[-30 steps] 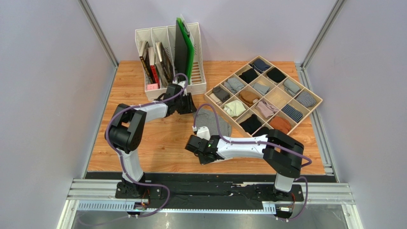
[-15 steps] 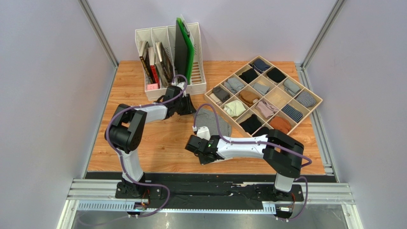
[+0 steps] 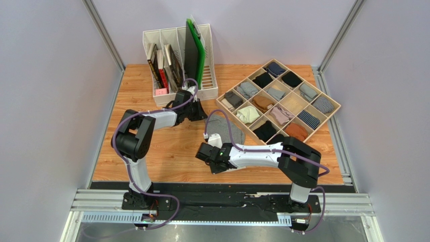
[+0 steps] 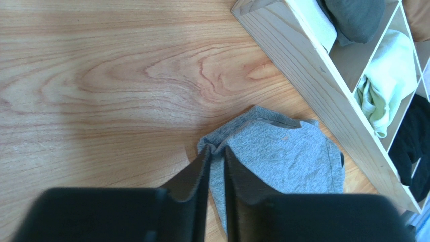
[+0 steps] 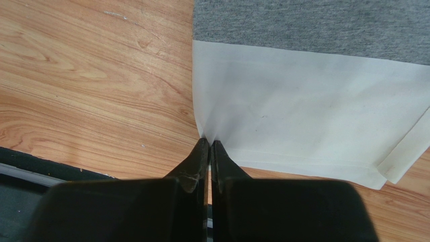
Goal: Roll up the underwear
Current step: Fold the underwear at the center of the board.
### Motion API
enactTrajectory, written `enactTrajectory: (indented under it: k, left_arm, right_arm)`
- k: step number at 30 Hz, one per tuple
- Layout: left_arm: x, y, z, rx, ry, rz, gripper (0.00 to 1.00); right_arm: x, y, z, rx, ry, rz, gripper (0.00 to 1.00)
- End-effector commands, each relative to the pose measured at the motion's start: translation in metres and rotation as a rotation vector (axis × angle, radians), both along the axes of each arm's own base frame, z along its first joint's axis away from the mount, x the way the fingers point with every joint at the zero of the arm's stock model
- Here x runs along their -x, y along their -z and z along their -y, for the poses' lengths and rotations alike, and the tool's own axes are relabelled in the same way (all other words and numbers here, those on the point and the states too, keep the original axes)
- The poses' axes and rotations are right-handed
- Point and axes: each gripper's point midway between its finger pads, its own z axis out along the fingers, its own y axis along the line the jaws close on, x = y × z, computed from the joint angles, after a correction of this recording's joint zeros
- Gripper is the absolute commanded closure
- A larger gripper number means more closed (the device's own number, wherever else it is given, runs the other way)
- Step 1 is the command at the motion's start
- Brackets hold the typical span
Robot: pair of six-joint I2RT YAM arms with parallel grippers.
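The underwear [image 3: 229, 127] lies flat on the wooden table between the two arms, heather-grey with a wide white waistband [image 5: 303, 121] at its near end. My left gripper [image 3: 202, 115] is at the garment's far left corner. In the left wrist view its tips [image 4: 217, 149] are pinched on a bunched fold of the grey fabric [image 4: 287, 151]. My right gripper [image 3: 208, 150] is low at the near left corner, its jaws [image 5: 209, 142] shut on the waistband's corner edge. The right arm hides most of the waistband in the top view.
A wooden divided tray [image 3: 330, 108] of rolled bundles sits at the back right, its wall [image 4: 313, 75] close beside the underwear. A white file holder [image 3: 174, 60] with books and a green board stands at the back left. The table's near edge [image 5: 30, 161] lies close to my right gripper.
The left jaws have narrowed onto the grey corner and bunched it. Both arms and the underwear stay where they were.
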Motion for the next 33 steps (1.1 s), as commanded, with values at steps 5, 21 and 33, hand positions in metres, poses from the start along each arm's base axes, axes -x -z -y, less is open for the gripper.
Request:
enactTrajectory:
  k: [5, 21, 33]
  left_arm:
    - [-0.012, -0.004, 0.005, 0.027, 0.013, 0.034, 1.0]
    - [-0.038, -0.016, 0.002, -0.049, 0.019, 0.077, 1.0]
    - [-0.045, -0.025, -0.001, -0.131, 0.121, 0.153, 1.0]
  right_arm:
    - [0.006, 0.011, 0.005, 0.031, 0.005, -0.022, 1.0]
    - [0.016, 0.007, 0.0, 0.01, -0.028, -0.036, 1.0]
    - [0.017, 0.007, -0.002, 0.004, -0.033, -0.04, 1.0]
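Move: The folded underwear's middle lies about 12 cm back and 8 cm right of my left hand, 2 cm lower; its far-left corner is already between those fingers. The wooden organizer's middle is some 30 cm right and 4 cm ahead of that hand, the white file rack's roughly 10 cm left and 20 cm ahead. From my right hand, which still holds the near-left corner of the cream hem, the underwear's middle is about 14 cm ahead and 5 cm right. I shut my left fingers on the far-left corner of the underwear while dipping about 1 cm, then draw it forward some 3 cm from there, away from my right hand, in a low hop that comes back down. The left wrist rolls slightly towards the end. My right hand keeps its pinch on the cream hem, easing back barely half a centimetre. ##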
